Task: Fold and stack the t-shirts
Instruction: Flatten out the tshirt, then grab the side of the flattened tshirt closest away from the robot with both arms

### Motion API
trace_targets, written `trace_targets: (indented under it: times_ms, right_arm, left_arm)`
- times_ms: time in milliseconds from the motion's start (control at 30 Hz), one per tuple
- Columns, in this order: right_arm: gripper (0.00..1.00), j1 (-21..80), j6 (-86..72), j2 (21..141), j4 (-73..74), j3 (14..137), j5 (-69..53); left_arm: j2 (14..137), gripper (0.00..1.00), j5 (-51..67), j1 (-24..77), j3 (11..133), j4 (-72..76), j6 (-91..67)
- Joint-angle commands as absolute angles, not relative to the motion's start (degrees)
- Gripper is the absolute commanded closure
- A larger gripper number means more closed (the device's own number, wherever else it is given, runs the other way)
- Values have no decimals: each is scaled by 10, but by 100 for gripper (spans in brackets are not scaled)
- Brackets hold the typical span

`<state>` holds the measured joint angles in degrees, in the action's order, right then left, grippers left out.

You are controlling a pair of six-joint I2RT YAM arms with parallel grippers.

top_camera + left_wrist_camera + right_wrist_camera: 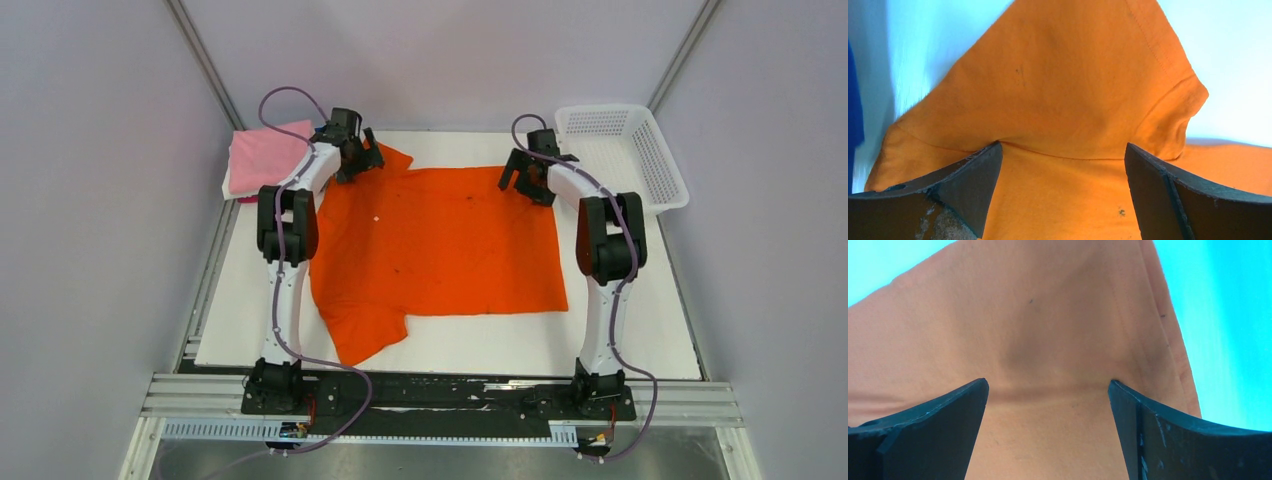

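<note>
A large bright orange t-shirt (435, 240) lies spread flat across the white table, one sleeve pointing toward the near left. My left gripper (362, 158) hovers over its far left sleeve, jaws wide open, with orange cloth (1063, 115) under and between the fingers (973, 185). Over the shirt's far right corner my right gripper (527, 178) also stands open, fabric (1038, 340) showing between its fingers (1148, 430). Folded shirts sit at the far left, a pink t-shirt (262, 158) on top. A blue edge (854, 115) shows at the left of the left wrist view.
A white plastic mesh basket (625, 150) stands at the far right corner. The white table (620, 340) is walled by grey panels on both sides. An aluminium rail (440, 400) with both arm bases runs along the near edge.
</note>
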<state>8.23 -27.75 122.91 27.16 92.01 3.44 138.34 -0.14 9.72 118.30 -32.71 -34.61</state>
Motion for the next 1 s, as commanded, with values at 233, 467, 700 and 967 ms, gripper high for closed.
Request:
trace_targets:
  times_ms: [233, 467, 700, 967]
  right_arm:
    - [0, 73, -229, 1318, 323, 1088, 52]
    - [0, 85, -202, 1214, 316, 1049, 59]
    - [0, 110, -199, 1088, 307, 954, 14]
    - [0, 152, -287, 912, 286, 751, 14]
  left_arm:
    - [1515, 0, 100, 77, 1381, -346, -304]
    - [1380, 0, 114, 85, 1300, -340, -275]
    - [1129, 0, 42, 114, 1081, -341, -274]
    - [844, 0, -84, 229, 726, -386, -360]
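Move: Both open grippers are already down on the t-shirt near its far edge. Its middle lies about 19 cm back and 18 cm right of the left hand, and some 14 cm back and 23 cm left of the right hand. The folded pile stands about 23 cm left of the left hand and 3 cm farther out; the near sleeve lies roughly 45 cm straight back from that hand. The basket is about 23 cm right of the right hand and 6 cm ahead. With fingers wide open and still resting on the cloth, both hands go on pushing the t-shirt forward by about 5 cm, away from the arms, then stop and ease back. Both then lift off and draw back over the shirt, the left rising some 15 cm while coming back about 20 cm, the right rising nearly 14 cm with about 10 cm back and a little left; each wrist tips its fingers roughly 10 degrees upward, the left turning slightly clockwise and the right counter-clockwise. ##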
